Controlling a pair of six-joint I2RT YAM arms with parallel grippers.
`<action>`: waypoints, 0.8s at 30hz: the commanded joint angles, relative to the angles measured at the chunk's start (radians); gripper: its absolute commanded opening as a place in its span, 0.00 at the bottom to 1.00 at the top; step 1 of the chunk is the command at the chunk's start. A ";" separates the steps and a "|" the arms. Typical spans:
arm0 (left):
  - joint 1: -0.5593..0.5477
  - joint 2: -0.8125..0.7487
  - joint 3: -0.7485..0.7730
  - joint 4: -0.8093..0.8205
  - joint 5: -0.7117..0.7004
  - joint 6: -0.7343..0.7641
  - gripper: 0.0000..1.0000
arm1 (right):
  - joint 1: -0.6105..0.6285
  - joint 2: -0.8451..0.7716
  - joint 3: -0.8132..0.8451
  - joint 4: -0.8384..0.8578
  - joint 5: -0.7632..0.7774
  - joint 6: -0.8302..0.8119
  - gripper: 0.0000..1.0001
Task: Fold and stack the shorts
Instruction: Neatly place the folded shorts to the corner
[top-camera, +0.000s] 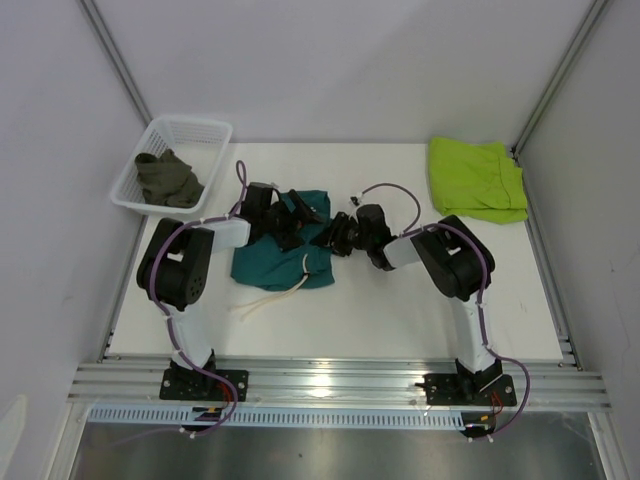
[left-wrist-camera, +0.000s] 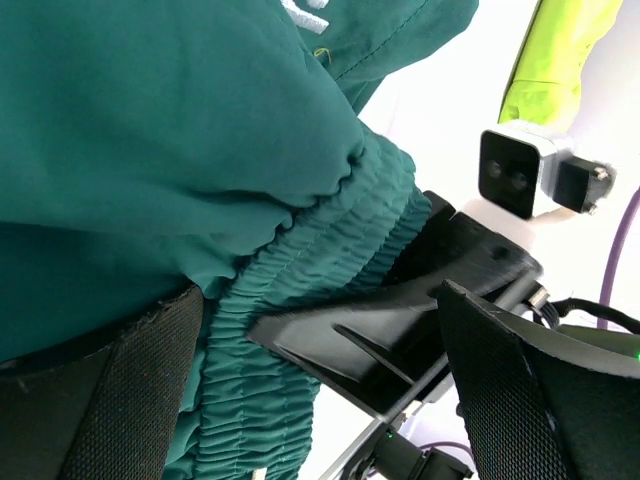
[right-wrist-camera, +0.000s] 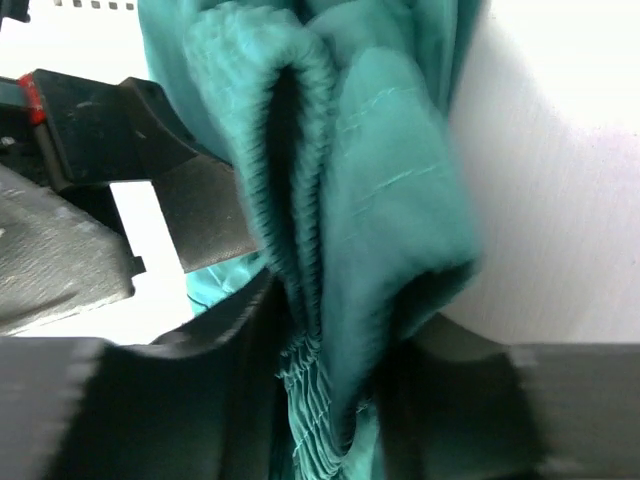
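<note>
The teal shorts (top-camera: 285, 262) lie bunched mid-table, their cream drawstring (top-camera: 265, 300) trailing toward the front. My left gripper (top-camera: 300, 215) hovers over their top edge, open. In the left wrist view the gathered waistband (left-wrist-camera: 300, 300) and the other arm's black finger (left-wrist-camera: 400, 320) sit between its wide-apart pads (left-wrist-camera: 540, 390). My right gripper (right-wrist-camera: 340, 400) is closing on the teal shorts (right-wrist-camera: 380, 150), around a fold of waistband. The lime-green shorts (top-camera: 475, 180) lie at the back right. The dark olive shorts (top-camera: 168, 178) sit in a basket.
A white mesh basket (top-camera: 190, 125) stands at the back left corner. Metal frame posts and grey walls close in both sides. The two grippers sit very close together over the teal cloth, and the right wrist's camera (left-wrist-camera: 525, 170) shows in the left wrist view.
</note>
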 joint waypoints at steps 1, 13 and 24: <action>-0.025 -0.011 -0.002 0.041 0.004 -0.018 0.99 | 0.037 0.078 0.012 -0.128 -0.014 -0.016 0.37; 0.015 -0.186 0.079 -0.185 0.096 0.008 0.99 | -0.055 0.006 0.118 -0.340 -0.002 -0.142 0.00; 0.116 -0.407 0.263 -0.522 0.170 0.108 0.99 | -0.293 -0.152 0.314 -0.611 -0.074 -0.353 0.00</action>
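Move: The folded teal shorts lie under both hands. Their middle is about 9 cm to the right hand's left, level with it and 2 cm lower, and the waistband edge is already between its half-closed fingers. From that hand the drawstring trails some 12 cm left and 14 back; the green stack lies about 38 cm right and 17 ahead. From the left hand the shorts' middle is about 5 cm left, 3 back and 4 below. The right fingers close the rest of the way, pinching the bunched waistband at the shorts' right edge while dipping about 1 cm. The right hand then drags the shorts right and forward, some 12 cm, towards the green stack, rising slightly late on. Meanwhile the wide-open left hand leaves the shorts, going up about 20 cm and drifting a little left, its fingertips tilting up. ##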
